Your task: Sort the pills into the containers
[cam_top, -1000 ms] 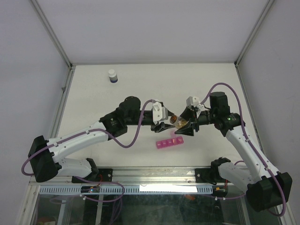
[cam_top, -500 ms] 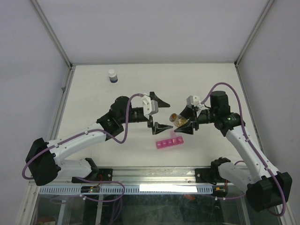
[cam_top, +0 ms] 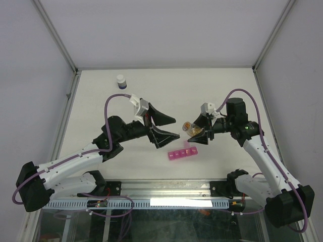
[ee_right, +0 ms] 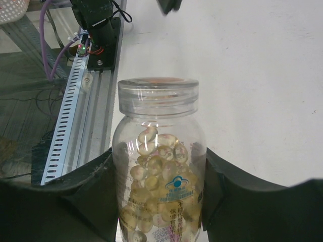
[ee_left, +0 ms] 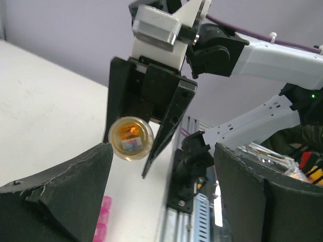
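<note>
A clear bottle [ee_right: 159, 191] full of pale yellow pills [ee_right: 154, 166] lies between the fingers of my right gripper [ee_right: 159, 154], which is shut on its sides. From above, this bottle [cam_top: 189, 129] hangs tilted over the table, its top toward the left arm. The pink containers [cam_top: 182, 153] lie on the table just below it. My left gripper [cam_top: 176, 127] stands open and empty a short way left of the bottle. In the left wrist view the bottle's top [ee_left: 130, 138] faces me end-on, beyond my open left gripper [ee_left: 162, 146], with the containers [ee_left: 101, 222] low beside the left finger.
A small white-capped dark bottle [cam_top: 120, 81] stands at the back left of the table. The metal rail [cam_top: 166, 189] and the arm bases run along the near edge. White walls enclose the table [cam_top: 212, 91] on three sides.
My left gripper was closed at the bottle's top, then opened and drew back to the left, its wrist turning. The right gripper and bottle have stayed put.
</note>
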Controlling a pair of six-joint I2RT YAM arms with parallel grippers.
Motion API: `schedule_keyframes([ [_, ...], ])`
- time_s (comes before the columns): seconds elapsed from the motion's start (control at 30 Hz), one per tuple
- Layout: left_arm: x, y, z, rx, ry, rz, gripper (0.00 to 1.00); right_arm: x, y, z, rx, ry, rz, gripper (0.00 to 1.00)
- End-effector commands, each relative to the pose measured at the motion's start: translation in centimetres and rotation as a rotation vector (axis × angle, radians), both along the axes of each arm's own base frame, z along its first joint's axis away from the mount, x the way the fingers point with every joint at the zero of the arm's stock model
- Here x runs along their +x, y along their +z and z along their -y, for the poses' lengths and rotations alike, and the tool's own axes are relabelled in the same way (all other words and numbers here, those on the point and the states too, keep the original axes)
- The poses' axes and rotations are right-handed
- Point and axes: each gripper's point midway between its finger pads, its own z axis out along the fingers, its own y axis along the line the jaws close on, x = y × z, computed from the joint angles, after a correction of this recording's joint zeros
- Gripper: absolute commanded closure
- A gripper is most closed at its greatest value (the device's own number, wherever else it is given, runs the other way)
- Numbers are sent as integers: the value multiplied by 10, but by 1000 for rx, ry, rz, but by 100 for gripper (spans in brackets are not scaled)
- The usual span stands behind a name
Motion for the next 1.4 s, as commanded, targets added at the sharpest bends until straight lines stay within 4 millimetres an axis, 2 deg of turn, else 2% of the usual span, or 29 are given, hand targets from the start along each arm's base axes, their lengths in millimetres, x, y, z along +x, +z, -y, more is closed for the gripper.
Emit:
schedule_keyframes([
  [0.0, 13, 11, 10, 32, 214, -158, 18, 8, 20, -2, 27, 0, 83, 100],
  [0.2, 26, -3, 28, 176, 322, -188, 24, 8, 20, -2, 27, 0, 82, 100],
  [0.53, 32, -6, 42, 228, 317, -182, 34, 8, 20, -2, 28, 3, 81, 100],
  [1.0, 20, -15, 56, 265, 225, -175, 57, 7, 20, -2, 28, 2, 82, 100],
  [1.07, 18, -18, 58, 275, 207, -165, 64, 7, 21, -2, 28, 2, 83, 100],
  [1.13, 17, -19, 59, 282, 193, -147, 77, 7, 21, -2, 28, 3, 82, 100],
  [1.2, 13, -20, 61, 298, 160, -102, 82, 7, 22, -2, 30, 4, 85, 100],
  [1.37, -12, -28, 63, 320, -31, 143, 85, 6, 22, -2, 30, 3, 87, 100],
])
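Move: The cap of the pill bottle in the right hand's grip lies some 5 cm to the right of the open left hand, about 2 cm farther forward and 4 cm below it. From the right hand that cap is about 3 cm left, 3 cm up and 1 cm forward. The pink pill box is on the table roughly 28 cm below the left hand, 6 cm to its right and 2 cm forward, with its open lid 4 cm beyond that and 3 cm farther right. The wide-open left hand comes back to the cap, first going right, then forward and down, about 6 cm in all, while its fingertips tip down some 20 degrees and swing counter-clockwise towards forward. Its fingers then narrow slowly to pinch the cap from both sides, and right at the end the wrist starts to roll a few degrees clockwise, seen looking along its fingers, while the right hand stays in place and keeps its grip on the bottle body. ##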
